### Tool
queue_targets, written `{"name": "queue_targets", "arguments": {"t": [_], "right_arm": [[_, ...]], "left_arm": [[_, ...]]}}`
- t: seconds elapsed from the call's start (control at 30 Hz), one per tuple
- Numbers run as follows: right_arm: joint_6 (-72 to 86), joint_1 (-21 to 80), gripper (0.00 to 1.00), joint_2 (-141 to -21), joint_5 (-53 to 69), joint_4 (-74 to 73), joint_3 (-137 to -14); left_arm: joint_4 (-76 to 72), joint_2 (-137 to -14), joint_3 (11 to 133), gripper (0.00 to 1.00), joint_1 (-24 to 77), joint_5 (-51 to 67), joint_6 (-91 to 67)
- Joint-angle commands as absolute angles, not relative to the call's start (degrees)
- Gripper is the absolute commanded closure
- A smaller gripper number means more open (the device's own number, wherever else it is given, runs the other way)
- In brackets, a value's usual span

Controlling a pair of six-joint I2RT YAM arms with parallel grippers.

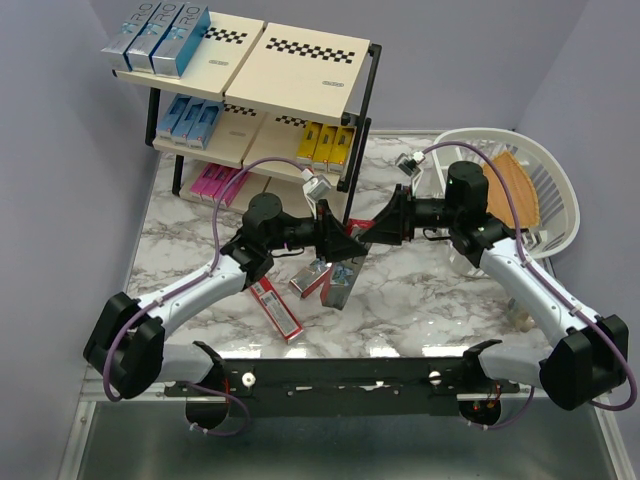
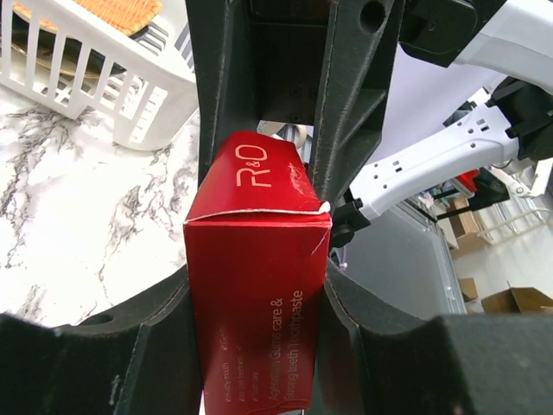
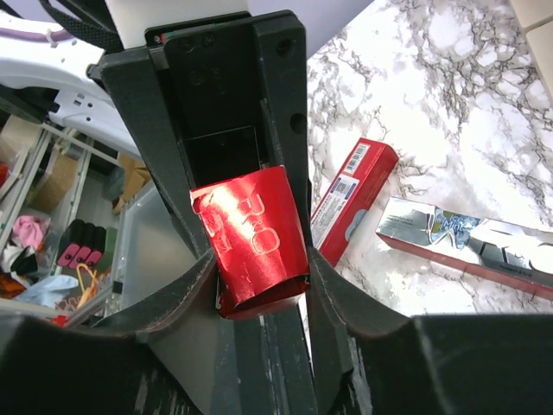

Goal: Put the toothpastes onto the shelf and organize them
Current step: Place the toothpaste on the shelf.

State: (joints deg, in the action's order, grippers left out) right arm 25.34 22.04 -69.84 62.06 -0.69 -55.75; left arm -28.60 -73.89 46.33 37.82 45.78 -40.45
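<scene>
A red toothpaste box [image 2: 257, 303] hangs above the table's middle, held near one end by both grippers. My left gripper [image 2: 257, 290] is shut on one end, its pads pressed against the box's sides. In the right wrist view the same crumpled end of the box sits between the closed fingers of my right gripper [image 3: 259, 272]. In the top view the left gripper [image 1: 343, 243] and right gripper [image 1: 376, 234] meet nose to nose and hide part of the box. Two more toothpastes lie on the table: a red one [image 1: 276, 308] and a silver-red one. The shelf [image 1: 300, 60] stands at the back left.
The shelf carries silver-teal boxes [image 1: 160, 40] on top, blue [image 1: 190, 118] and yellow [image 1: 327, 145] ones on the middle board, and pink ones [image 1: 215, 182] at the bottom. A white basket [image 1: 560, 215] holding a wooden board [image 1: 512, 190] stands at the right.
</scene>
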Motion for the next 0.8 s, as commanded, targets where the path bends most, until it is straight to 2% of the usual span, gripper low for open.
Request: {"name": "queue_targets", "arguments": {"t": [0.0, 0.27, 0.4, 0.47, 0.53, 0.77], "right_arm": [[24.44, 21.97, 0.61, -69.44, 64.25, -1.41, -56.51], [24.70, 21.80, 0.66, -68.38, 60.13, -4.48, -57.83], [26.45, 20.92, 0.68, -68.20, 56.26, -6.67, -58.88], [27.50, 20.48, 0.68, -68.03, 53.89, -7.91, -59.32], [29.52, 19.51, 0.69, -67.94, 52.13, -9.04, -60.03], [36.64, 16.70, 0.69, -69.43, 44.74, -14.59, -61.44]], "left_arm": [[-31.20, -75.14, 47.46, 0.44, 37.44, 47.02, -40.87], [-23.39, -72.78, 47.29, 0.20, 37.35, 42.46, -34.38], [-19.34, -68.75, 46.41, 0.10, 37.35, 36.58, -29.72], [-18.63, -66.89, 45.01, 0.09, 37.35, 32.53, -27.69], [-17.59, -64.17, 43.34, 0.01, 37.35, 28.50, -26.64], [-15.91, -55.12, 37.62, 0.01, 39.46, 16.38, -20.15]]}}
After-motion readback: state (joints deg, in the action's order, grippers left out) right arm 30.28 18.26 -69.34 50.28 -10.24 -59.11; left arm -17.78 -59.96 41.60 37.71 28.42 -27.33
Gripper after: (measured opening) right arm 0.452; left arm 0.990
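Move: Both hands grip one red-and-silver toothpaste near its raised end. Its middle is about 2 cm back of and 4 cm below the left hand, and some 3 cm back, 2 cm left and 6 cm below the right. From the right hand, the shelf's empty bottom right board is roughly 25 cm ahead, 17 cm left and 20 cm down; on the table some 27 cm below, the silver toothpaste is about 8 cm ahead and 13 cm left, and the flat red toothpaste level ahead and 22 cm left. Dipping a centimetre or so at first, the left hand spreads its fingers wide, lets go of the toothpaste and backs off about 4 cm to the left and a little forward, turning counter-clockwise. The right keeps its pinch on the upper end and, once the left has mostly opened, carries the toothpaste some 4 cm forward and a little right, turning about 15 degrees clockwise. ##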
